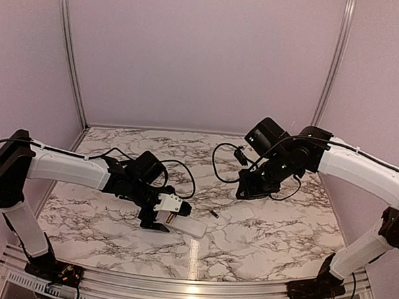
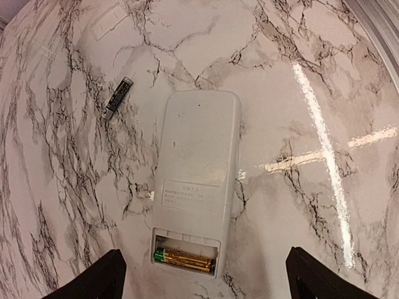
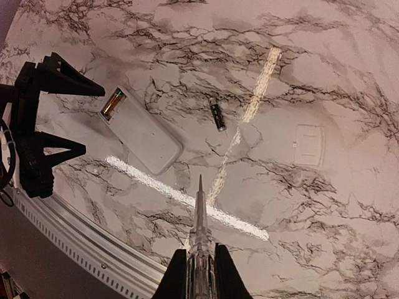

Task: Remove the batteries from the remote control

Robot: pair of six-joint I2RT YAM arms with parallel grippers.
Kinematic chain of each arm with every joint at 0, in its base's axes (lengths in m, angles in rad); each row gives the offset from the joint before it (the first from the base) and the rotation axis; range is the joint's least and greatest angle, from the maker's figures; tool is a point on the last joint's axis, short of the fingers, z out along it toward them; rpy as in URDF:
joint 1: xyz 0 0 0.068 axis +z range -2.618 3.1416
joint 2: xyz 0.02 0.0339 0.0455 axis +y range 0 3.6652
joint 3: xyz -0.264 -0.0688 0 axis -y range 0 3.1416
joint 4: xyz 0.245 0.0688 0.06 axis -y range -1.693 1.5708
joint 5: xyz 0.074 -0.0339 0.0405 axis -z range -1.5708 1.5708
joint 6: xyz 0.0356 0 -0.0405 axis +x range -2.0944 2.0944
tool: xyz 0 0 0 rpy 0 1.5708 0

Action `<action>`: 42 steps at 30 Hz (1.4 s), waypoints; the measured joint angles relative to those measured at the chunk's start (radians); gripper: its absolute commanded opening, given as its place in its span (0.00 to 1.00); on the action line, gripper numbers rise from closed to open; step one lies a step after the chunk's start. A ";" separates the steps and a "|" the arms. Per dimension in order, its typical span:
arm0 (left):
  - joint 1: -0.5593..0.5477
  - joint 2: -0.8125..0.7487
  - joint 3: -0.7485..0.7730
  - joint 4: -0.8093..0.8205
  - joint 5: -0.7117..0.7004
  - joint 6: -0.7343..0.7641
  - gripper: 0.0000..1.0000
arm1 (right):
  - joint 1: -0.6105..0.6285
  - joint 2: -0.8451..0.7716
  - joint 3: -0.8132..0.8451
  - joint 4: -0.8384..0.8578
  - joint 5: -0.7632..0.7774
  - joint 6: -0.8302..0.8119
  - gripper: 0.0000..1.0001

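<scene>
The white remote control [image 2: 198, 168] lies back-up on the marble table, its recess uncovered at the left end. One gold battery [image 2: 185, 260] sits in that recess. A second battery [image 2: 118, 98] lies loose on the table to the remote's right. My left gripper [image 2: 206, 265] is open, its black fingers [image 2: 93, 280] standing wide on either side of the recess end, touching nothing. My right gripper [image 3: 201, 274] is shut on a clear pointed tool [image 3: 199, 218] and hovers apart from the remote [image 3: 140, 134]. From above, the left gripper [image 1: 160, 218] is at the remote [image 1: 189, 227].
The small white cover plate [image 3: 308, 144] lies flat right of the loose battery [image 3: 217, 116]. The table's metal front rail [image 3: 81, 240] runs just below the remote. Pink walls close the back and sides, and black cables hang from the right arm [image 1: 280, 158].
</scene>
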 measured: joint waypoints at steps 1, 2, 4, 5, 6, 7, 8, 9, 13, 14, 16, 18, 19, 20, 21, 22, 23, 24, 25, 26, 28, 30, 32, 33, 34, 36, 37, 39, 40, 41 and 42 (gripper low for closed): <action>0.012 0.024 0.019 -0.005 0.005 0.032 0.95 | 0.000 -0.014 -0.006 -0.006 0.000 0.005 0.00; 0.021 0.039 0.031 -0.007 0.011 0.055 0.94 | 0.000 -0.027 -0.012 -0.012 0.000 0.011 0.00; 0.039 0.072 0.063 -0.020 0.022 0.102 0.94 | 0.000 -0.050 -0.021 -0.020 0.000 0.024 0.00; 0.046 0.089 0.079 -0.029 0.026 0.123 0.94 | 0.000 -0.060 -0.025 -0.024 0.000 0.029 0.00; 0.051 0.105 0.097 -0.040 0.027 0.143 0.94 | 0.000 -0.070 -0.029 -0.029 0.000 0.035 0.00; 0.055 0.120 0.110 -0.049 0.029 0.159 0.94 | 0.000 -0.077 -0.033 -0.032 0.000 0.040 0.00; 0.062 0.140 0.128 -0.061 0.034 0.180 0.94 | 0.000 -0.085 -0.038 -0.036 0.000 0.045 0.00; 0.066 0.152 0.137 -0.066 0.037 0.190 0.93 | 0.000 -0.092 -0.042 -0.040 0.000 0.050 0.00; 0.080 0.201 0.171 -0.106 0.048 0.232 0.91 | 0.000 -0.109 -0.047 -0.055 0.000 0.063 0.00; 0.081 0.212 0.176 -0.111 0.048 0.238 0.91 | 0.000 -0.111 -0.047 -0.056 0.000 0.065 0.00; 0.084 0.230 0.183 -0.117 0.048 0.243 0.90 | 0.000 -0.112 -0.047 -0.059 0.000 0.067 0.00; 0.084 0.248 0.189 -0.121 0.053 0.245 0.90 | 0.000 -0.112 -0.047 -0.061 0.000 0.067 0.00; 0.086 0.252 0.195 -0.123 0.056 0.246 0.89 | 0.000 -0.112 -0.047 -0.063 0.000 0.067 0.00; 0.086 0.254 0.199 -0.125 0.059 0.247 0.89 | 0.000 -0.112 -0.047 -0.065 0.000 0.067 0.00; 0.086 0.256 0.200 -0.125 0.061 0.248 0.88 | 0.000 -0.111 -0.047 -0.067 0.000 0.066 0.00; 0.087 0.257 0.201 -0.125 0.063 0.249 0.87 | 0.000 -0.111 -0.047 -0.069 0.000 0.066 0.00; 0.087 0.257 0.200 -0.124 0.064 0.249 0.85 | 0.000 -0.111 -0.046 -0.072 0.000 0.066 0.00; 0.087 0.257 0.198 -0.123 0.064 0.248 0.83 | 0.000 -0.111 -0.046 -0.074 0.000 0.066 0.00; 0.087 0.257 0.194 -0.118 0.067 0.248 0.82 | 0.000 -0.111 -0.046 -0.076 0.000 0.066 0.00; 0.088 0.256 0.188 -0.111 0.073 0.245 0.81 | 0.000 -0.110 -0.046 -0.077 0.000 0.066 0.00; 0.093 0.251 0.173 -0.097 0.084 0.237 0.76 | 0.000 -0.109 -0.046 -0.081 0.000 0.066 0.00; 0.097 0.244 0.155 -0.081 0.100 0.229 0.71 | 0.000 -0.109 -0.046 -0.082 0.000 0.065 0.00; 0.101 0.241 0.142 -0.071 0.117 0.222 0.69 | 0.000 -0.109 -0.046 -0.082 -0.001 0.064 0.00; 0.101 0.240 0.139 -0.072 0.123 0.219 0.69 | 0.000 -0.108 -0.046 -0.082 -0.001 0.063 0.00; 0.102 0.240 0.137 -0.071 0.129 0.217 0.70 | 0.000 -0.106 -0.045 -0.083 -0.001 0.063 0.00; 0.105 0.240 0.135 -0.069 0.136 0.214 0.72 | 0.000 -0.099 -0.038 -0.087 -0.002 0.061 0.00; 0.106 0.241 0.135 -0.068 0.139 0.209 0.72 | 0.000 -0.092 -0.032 -0.089 -0.003 0.059 0.00; 0.107 0.241 0.135 -0.068 0.143 0.197 0.67 | 0.000 -0.080 -0.020 -0.090 -0.005 0.055 0.00; 0.108 0.242 0.135 -0.069 0.146 0.190 0.64 | 0.000 -0.074 -0.015 -0.089 -0.007 0.051 0.00; 0.110 0.247 0.138 -0.076 0.150 0.180 0.62 | 0.000 -0.068 -0.009 -0.089 -0.009 0.050 0.00; 0.113 0.254 0.148 -0.088 0.156 0.173 0.60 | 0.000 -0.063 -0.004 -0.090 -0.011 0.048 0.00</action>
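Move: The remote control's middle lies about 6 cm to the left hand's right, 1 cm ahead and 6 below. The battery still in its open end is some 3 cm ahead of that hand, straight in line and 6 down; the loose battery is roughly 6 ahead and 14 to the right. From the right hand, the remote is about 13 cm left, level and 18 below. Left sinks about 5 cm, edging forward, and pinches the remote's battery end; tool-holding right hand draws back rightward. ##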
